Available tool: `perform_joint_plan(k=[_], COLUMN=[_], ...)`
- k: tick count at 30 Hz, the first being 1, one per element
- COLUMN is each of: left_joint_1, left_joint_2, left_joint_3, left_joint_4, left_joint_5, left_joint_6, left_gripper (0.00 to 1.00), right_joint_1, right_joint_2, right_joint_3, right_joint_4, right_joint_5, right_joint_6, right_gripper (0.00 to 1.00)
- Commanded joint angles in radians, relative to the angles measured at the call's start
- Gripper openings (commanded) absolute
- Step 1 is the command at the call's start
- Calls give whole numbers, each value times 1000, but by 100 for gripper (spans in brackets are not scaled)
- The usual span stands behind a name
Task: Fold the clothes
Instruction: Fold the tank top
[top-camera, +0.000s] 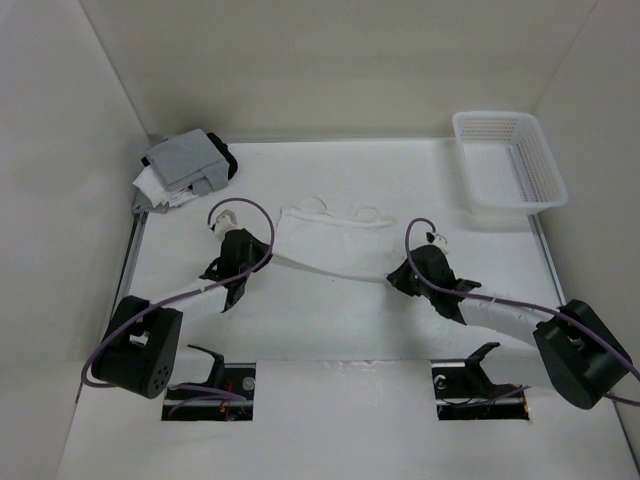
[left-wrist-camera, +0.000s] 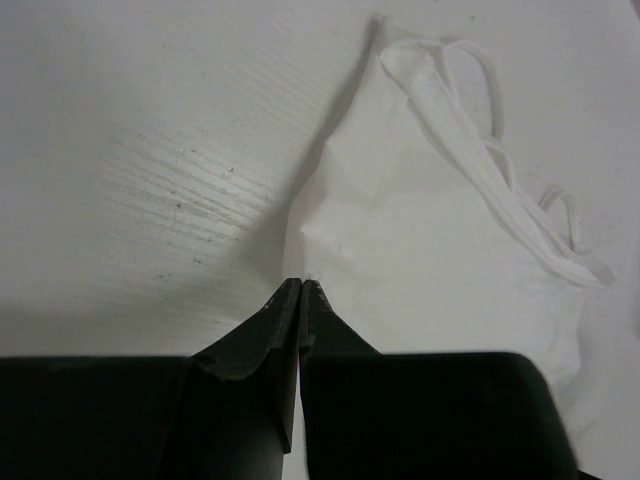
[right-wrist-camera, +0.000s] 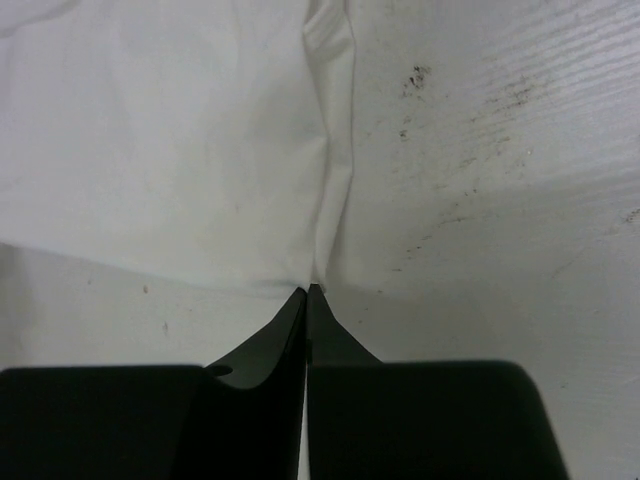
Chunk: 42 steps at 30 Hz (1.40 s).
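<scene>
The clothes, a small white tank top (top-camera: 330, 245), lie flat mid-table with the narrow straps (top-camera: 345, 213) toward the far side. My left gripper (top-camera: 268, 256) is at its near left corner. In the left wrist view the jaws (left-wrist-camera: 302, 283) are shut, pinching the edge of the fabric (left-wrist-camera: 420, 230); the looped straps (left-wrist-camera: 470, 130) lie beyond. My right gripper (top-camera: 393, 278) is at the near right corner. Its jaws (right-wrist-camera: 308, 290) are shut on the hem corner of the cloth (right-wrist-camera: 180, 150), and a crease runs up from the tips.
A stack of folded grey, white and black garments (top-camera: 185, 168) sits at the far left corner. A white plastic basket (top-camera: 510, 160) stands at the far right. White walls close in the table on three sides.
</scene>
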Motion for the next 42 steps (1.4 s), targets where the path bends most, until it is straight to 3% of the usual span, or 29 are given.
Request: perform_joint_plan(k=[1, 7, 15, 20, 27, 31, 35, 39, 42], left_joint_1=[-5, 1, -71, -185, -384, -438, -383, -216, -70], left_joint_2=[-54, -126, -593, -794, -910, -879, -764, -577, -374], left_joint_3=[-21, -43, 75, 221, 322, 293, 230, 169, 172], left_joint_4=[39, -1, -350, -567, -771, -809, -747, -535, -330], left_joint_5=[-14, 9, -77, -216, -391, -467, -442, -297, -174], left_joint_6=[14, -15, 13, 68, 42, 14, 27, 83, 111], left_gripper=[0, 0, 0, 0, 0, 0, 0, 0, 0], right_joint_1=[13, 13, 105, 195, 373, 367, 172, -70, -139], right_joint_2=[-69, -151, -557, -748, -799, -719, -575, -364, -178], right_joint_3=[-11, -8, 126, 299, 488, 451, 350, 285, 330], right_joint_4=[13, -49, -416, -684, -872, -814, -612, -352, -242], right_joint_5=[36, 22, 122, 195, 241, 220, 30, -183, -213], right_joint_6=[-27, -42, -98, -122, -92, -120, -185, -210, -219], right_gripper=[2, 1, 0, 0, 2, 3, 3, 3, 3])
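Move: Both grippers already pinch the near corners of the tank top, roughly 24 cm apart. Its middle lies about 13 cm right and 4 cm ahead of the left hand, 3 cm below, and about 11 cm left and 7 cm ahead of the right hand, 2 cm lower. The shoulder straps lie on the far side: the left one 13 cm ahead and 10 cm right of the left hand, the right one 16 cm ahead and 4 cm left of the right hand. Keep both grippers shut on the tank top's corners and sweep them together steeply up, about 26 cm, drawing back some 11 cm and tipping the fingers up nearly 30 degrees. Then swing both forward and down about 15 cm, levelling the wrists back towards their starting tilt, to turn the cloth over with its straps towards the robot. ##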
